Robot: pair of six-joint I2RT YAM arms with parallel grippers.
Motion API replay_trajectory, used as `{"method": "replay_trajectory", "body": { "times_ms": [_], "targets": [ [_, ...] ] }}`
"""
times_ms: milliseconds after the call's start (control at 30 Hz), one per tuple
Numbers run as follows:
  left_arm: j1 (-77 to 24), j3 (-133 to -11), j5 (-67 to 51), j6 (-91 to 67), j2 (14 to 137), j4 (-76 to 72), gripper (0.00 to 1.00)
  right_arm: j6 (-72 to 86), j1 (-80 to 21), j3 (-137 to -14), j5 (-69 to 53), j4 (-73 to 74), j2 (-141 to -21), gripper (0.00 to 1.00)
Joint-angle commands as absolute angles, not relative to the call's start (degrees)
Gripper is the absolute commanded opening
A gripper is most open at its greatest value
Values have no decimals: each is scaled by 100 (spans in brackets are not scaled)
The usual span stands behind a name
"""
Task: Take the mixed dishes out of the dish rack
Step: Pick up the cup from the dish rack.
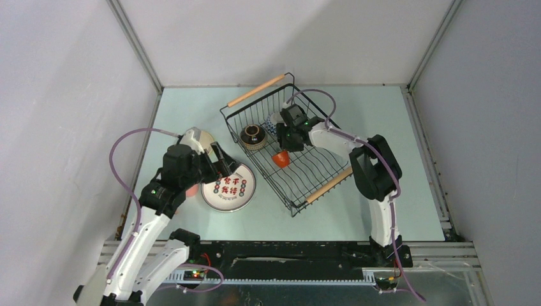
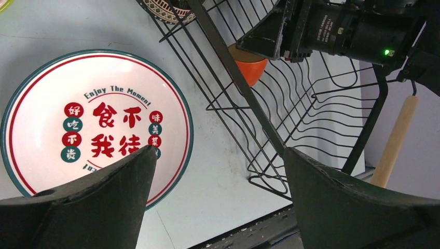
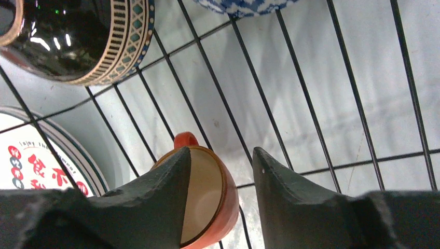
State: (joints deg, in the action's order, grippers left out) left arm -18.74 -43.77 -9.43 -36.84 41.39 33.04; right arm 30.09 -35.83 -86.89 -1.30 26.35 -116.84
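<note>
The black wire dish rack (image 1: 319, 172) stands mid-table. Inside it a small orange cup (image 1: 281, 159) lies tipped on the wires. My right gripper (image 1: 285, 145) reaches down onto that cup (image 3: 218, 192). One finger sits inside its cream bowl, the other outside its wall with a gap, and the right gripper (image 3: 222, 151) is closing. A dark patterned bowl (image 3: 78, 41) and a blue-and-white dish (image 3: 238, 4) also lie in the rack. The white plate (image 1: 228, 188) with red characters rests on the table left of the rack. My left gripper (image 2: 220, 155) hangs wide open between plate (image 2: 104, 114) and rack (image 2: 244, 88), holding nothing.
A cream saucer (image 1: 203, 137) lies on the table behind my left arm. The rack's wooden handles (image 1: 256, 90) stick out at both ends. Grey walls close in the table on three sides, and a black rail (image 1: 287, 252) runs along the near edge.
</note>
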Motion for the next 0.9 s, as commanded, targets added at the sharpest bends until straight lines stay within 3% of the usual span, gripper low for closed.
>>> {"method": "replay_trajectory", "body": {
  "times_ms": [0,200,633,867],
  "targets": [
    [-1916,-4362,-1076,-3507,4139,3029,99,3002,-3527,-8441,-397,2394,-11200,45],
    [-1916,-4377,-1079,-3518,4079,3079,99,2969,-3547,-8186,-583,2389,-10889,28],
    [-1916,-4327,-1173,-3592,4017,3000,99,2487,-3709,-8051,-644,2514,-10304,4],
    [-1917,-4289,-1175,-3599,3959,3031,99,2208,-3782,-7969,-676,2483,-10089,0]
  ]
}}
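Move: The cup lies partly under the right hand, its middle about 3 cm back, 2 cm to the left and 2 cm below, the near wall's rim showing between the open fingers. From that hand the black bowl is some 10 cm left and 4 cm ahead, the blue-patterned bowl roughly 9 cm ahead and 3 cm left, both about level. From the left hand the cup is about 13 cm ahead, 17 cm right and 17 cm below. Drawing back first and then mainly upward, the right hand closes its half-open fingers on the cup's right-hand wall, one finger inside and one outside, and pinches it. It goes about 3.5 cm back and 5 cm up out of the rack's floor, turning some 10 degrees counter-clockwise, and slows to a near stop with the grip kept. ##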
